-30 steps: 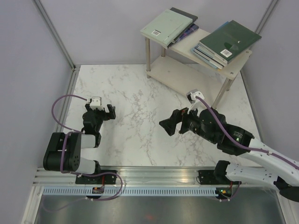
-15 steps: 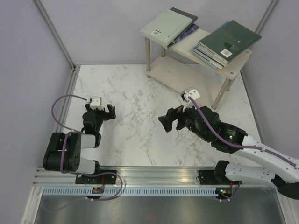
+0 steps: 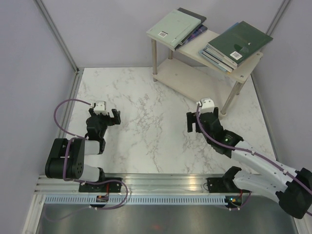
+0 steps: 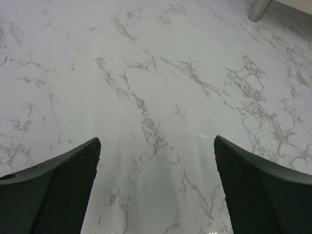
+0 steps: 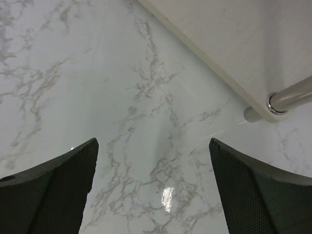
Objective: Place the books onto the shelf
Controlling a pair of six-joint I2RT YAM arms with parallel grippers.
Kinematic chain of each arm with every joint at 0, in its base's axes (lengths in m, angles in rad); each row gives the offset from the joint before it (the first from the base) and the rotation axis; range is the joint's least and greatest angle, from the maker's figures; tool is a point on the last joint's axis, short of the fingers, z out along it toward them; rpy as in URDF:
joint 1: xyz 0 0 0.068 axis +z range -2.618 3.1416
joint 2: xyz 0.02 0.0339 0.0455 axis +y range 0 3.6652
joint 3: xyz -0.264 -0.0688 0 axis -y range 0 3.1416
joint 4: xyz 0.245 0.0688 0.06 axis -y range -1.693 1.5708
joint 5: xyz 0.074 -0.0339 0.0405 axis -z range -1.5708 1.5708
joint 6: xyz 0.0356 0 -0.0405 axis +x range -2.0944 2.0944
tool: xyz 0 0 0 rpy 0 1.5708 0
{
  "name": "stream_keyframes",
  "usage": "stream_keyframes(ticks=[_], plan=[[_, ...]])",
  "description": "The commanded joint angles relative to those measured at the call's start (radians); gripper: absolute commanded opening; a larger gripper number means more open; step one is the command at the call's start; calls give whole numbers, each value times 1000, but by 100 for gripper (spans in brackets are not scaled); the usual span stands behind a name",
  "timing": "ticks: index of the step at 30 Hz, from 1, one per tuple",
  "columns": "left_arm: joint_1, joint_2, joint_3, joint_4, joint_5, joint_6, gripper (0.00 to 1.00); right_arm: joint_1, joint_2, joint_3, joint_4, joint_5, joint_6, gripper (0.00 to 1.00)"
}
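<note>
The shelf (image 3: 196, 78) stands at the back right of the marble table, with two stacks of books on its top board. A pale mint book (image 3: 174, 27) tops the left stack. A dark green book (image 3: 241, 40) tops the right stack. My left gripper (image 3: 110, 118) is open over bare marble at the left, with nothing between its fingers (image 4: 58, 190). My right gripper (image 3: 196, 121) is also open and holds nothing, hovering just in front of the shelf. The shelf's lower board (image 5: 229, 44) and one metal leg (image 5: 288, 100) show in the right wrist view.
Grey walls enclose the table on three sides. A metal rail (image 3: 161, 181) runs along the near edge beside the arm bases. White marble (image 3: 141, 122) lies between the two grippers.
My right arm has folded back and swung its gripper right, toward the shelf's near leg. The left arm, the books and the shelf have not moved.
</note>
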Motion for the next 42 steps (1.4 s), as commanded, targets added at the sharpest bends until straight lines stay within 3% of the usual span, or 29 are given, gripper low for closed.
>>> stream_keyframes(ticks=[1, 3, 10, 14, 20, 23, 25, 29, 32, 42], plan=[[2, 4, -4, 71, -1, 55, 100, -100, 18, -63, 166, -91, -91, 98], [2, 3, -4, 70, -1, 55, 100, -130, 7, -109, 280, -79, -175, 98], [2, 4, -4, 71, -1, 55, 100, -340, -102, -388, 566, -128, -216, 98], [2, 4, -4, 70, -1, 55, 100, -460, -84, -525, 925, -63, -209, 98], [2, 4, -4, 71, -1, 55, 100, -627, 180, -574, 1234, -239, -183, 98], [2, 6, -4, 71, -2, 55, 100, -655, 327, -524, 1343, -245, -178, 98], [2, 3, -4, 71, -2, 55, 100, -667, 411, -470, 1328, -286, -217, 98], [2, 4, -4, 71, -2, 55, 100, -687, 602, -517, 1650, -329, -215, 98], [0, 4, -4, 70, -1, 55, 100, -689, 570, -450, 1453, -334, -221, 98], [2, 4, -3, 71, -1, 55, 100, -690, 580, -425, 1421, -383, -238, 98]])
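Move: The books are all on the shelf. My right hand hangs empty; the shelf's near right leg, which it heads for, meets the table about 14 cm ahead, 15 cm to its right and 17 cm below. From the hand, the lower board's middle is some 29 cm ahead, 1 cm left and 14 cm below; the green book lies about 28 cm ahead, 18 cm right and 23 cm above. That leg's foot is roughly 62 cm right, 4 cm ahead and 9 cm below my left hand. I bring my empty right hand back to rest: first it swings about 16 cm to the right while sinking, then it reaches forward towards the foot of the shelf's near right leg, some 10 cm forward overall, rising slightly last. On the way the wrist turns about 20 degrees clockwise and the fingers tip up towards level, staying wide open. ##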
